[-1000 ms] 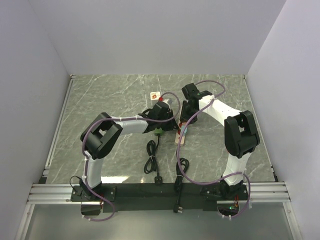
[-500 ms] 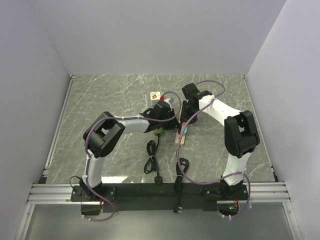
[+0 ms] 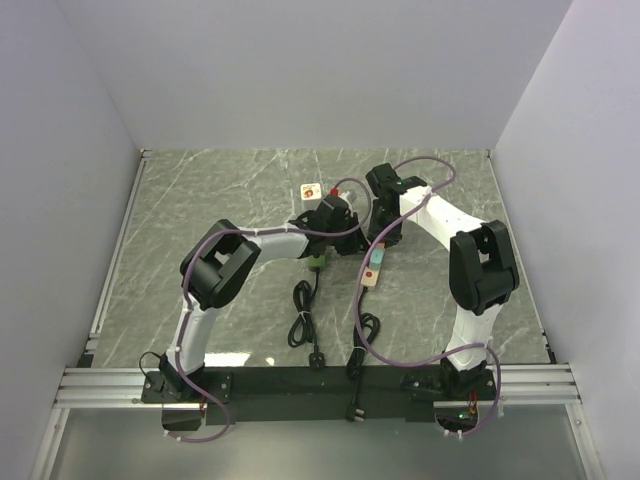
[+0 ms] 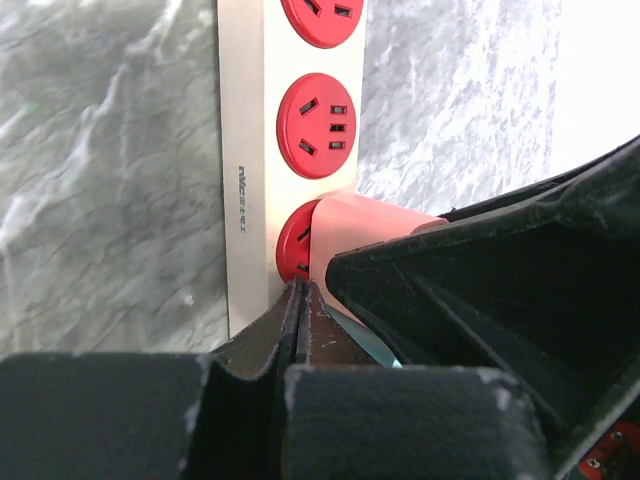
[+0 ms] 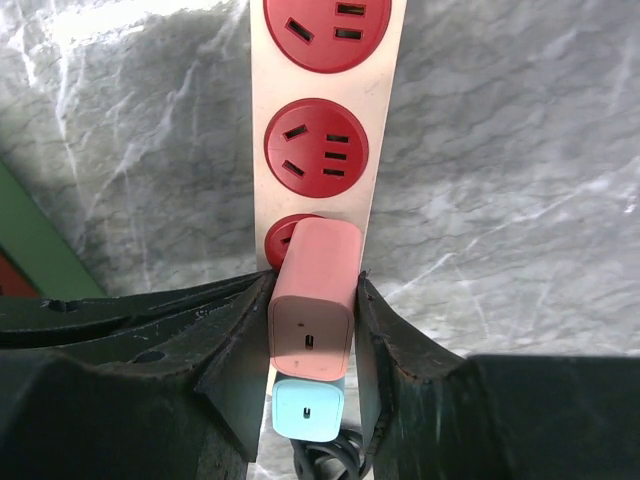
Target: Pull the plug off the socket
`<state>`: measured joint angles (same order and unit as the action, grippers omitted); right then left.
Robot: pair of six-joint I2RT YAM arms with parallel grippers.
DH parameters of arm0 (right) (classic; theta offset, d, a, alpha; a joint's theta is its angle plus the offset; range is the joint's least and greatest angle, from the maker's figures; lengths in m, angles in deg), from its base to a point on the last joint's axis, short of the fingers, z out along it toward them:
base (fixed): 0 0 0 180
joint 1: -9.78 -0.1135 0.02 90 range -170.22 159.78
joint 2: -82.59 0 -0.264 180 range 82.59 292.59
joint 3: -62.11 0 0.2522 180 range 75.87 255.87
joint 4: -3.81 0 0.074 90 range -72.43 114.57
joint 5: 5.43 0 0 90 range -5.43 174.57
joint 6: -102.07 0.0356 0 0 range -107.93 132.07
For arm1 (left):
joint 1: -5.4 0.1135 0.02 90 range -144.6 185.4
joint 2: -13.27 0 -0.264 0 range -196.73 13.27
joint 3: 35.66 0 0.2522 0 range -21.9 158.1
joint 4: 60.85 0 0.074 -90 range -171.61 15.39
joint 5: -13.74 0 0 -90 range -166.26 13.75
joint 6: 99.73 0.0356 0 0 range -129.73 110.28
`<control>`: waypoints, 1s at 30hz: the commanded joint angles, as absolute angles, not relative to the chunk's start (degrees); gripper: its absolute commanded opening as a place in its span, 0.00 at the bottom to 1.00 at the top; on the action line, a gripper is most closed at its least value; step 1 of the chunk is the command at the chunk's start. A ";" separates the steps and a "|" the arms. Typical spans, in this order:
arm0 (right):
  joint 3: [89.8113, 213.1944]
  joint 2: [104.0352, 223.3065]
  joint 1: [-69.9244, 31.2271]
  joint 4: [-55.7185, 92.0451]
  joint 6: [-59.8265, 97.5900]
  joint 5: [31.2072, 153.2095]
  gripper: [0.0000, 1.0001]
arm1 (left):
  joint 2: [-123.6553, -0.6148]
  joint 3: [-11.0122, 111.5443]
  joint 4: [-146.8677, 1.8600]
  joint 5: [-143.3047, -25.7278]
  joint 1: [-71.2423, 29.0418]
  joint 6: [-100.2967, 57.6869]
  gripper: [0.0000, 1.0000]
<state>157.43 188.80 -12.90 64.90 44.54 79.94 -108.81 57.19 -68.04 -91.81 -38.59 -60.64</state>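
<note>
A white power strip point(image 5: 325, 150) with red sockets lies on the marble table; it also shows in the top view point(image 3: 374, 268). A pink plug point(image 5: 315, 300) sits in its third socket, with a light blue plug point(image 5: 308, 410) just in front of it. My right gripper point(image 5: 313, 290) is shut on the pink plug, one finger on each side. My left gripper point(image 4: 300, 300) is shut with nothing between its fingers. Its tips rest at the strip's edge, right beside the pink plug point(image 4: 370, 225). In the top view both grippers meet over the strip, left point(image 3: 352, 238) and right point(image 3: 383, 243).
A green object point(image 3: 316, 263) lies just left of the strip. Black cables coil in front, one point(image 3: 303, 320) on the left and the strip's cord point(image 3: 362, 335) on the right. A small white block point(image 3: 311, 190) lies behind the left wrist. White walls enclose the table.
My left arm has reached further right, up to the strip. The strip's near end has shifted slightly right. My right gripper stays on the pink plug.
</note>
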 commanded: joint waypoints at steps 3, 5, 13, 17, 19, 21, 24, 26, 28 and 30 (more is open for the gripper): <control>163.85 181.38 -14.22 65.03 44.67 86.41 0.00 | -116.98 57.28 -78.65 -85.84 -39.07 -57.10 0.00; 163.32 181.12 -14.22 64.68 44.76 86.59 0.00 | -117.68 57.72 -79.00 -85.66 -39.07 -56.92 0.00; 160.43 176.21 -14.39 62.93 45.38 87.56 0.00 | -118.13 58.43 -80.23 -85.13 -39.07 -56.40 0.00; 157.45 173.65 -16.05 62.32 46.16 84.95 0.00 | -117.77 57.99 -80.15 -84.87 -39.07 -56.48 0.00; 156.29 173.38 -15.45 60.19 46.08 87.10 0.00 | -117.77 58.08 -80.32 -84.78 -38.99 -56.48 0.00; 156.64 175.22 -15.36 60.98 45.99 86.67 0.00 | -117.95 58.52 -80.58 -84.96 -39.07 -56.57 0.00; 155.94 174.53 -16.24 58.20 45.55 86.33 0.00 | -117.69 58.52 -80.50 -84.78 -39.16 -56.75 0.00; 157.42 175.48 -16.06 59.92 45.47 84.58 0.00 | -117.34 58.60 -80.67 -84.43 -39.07 -56.75 0.00; 158.04 175.93 -15.80 62.12 45.47 81.24 0.00 | -116.55 58.25 -80.50 -84.17 -39.16 -56.83 0.00; 157.52 174.54 -14.49 63.96 46.69 74.94 0.00 | -116.02 57.90 -80.32 -84.17 -39.16 -56.83 0.00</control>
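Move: The right fingers already grip the pink plug, seated in the socket strip, whose middle lies about 4 cm below that hand and 1 cm back. The blue plug stands in the same strip, some 4 cm back from the right hand and 1 cm to its left; the green strip runs about 15 cm to its left and 2 cm ahead. From the left hand, the strip's middle is roughly 2 cm to the right and 1 cm below, the pink plug 3 cm to the right. With its shut fingertips still against the strip's left side, the left hand pushes it a good centimetre to the right and braces there. The right hand keeps pinching the pink plug, shifts about 1 cm right, then sharply pulls it up some 8 cm off the socket, swinging back left 3 to 4 cm as its fingertips tilt forward and left. ##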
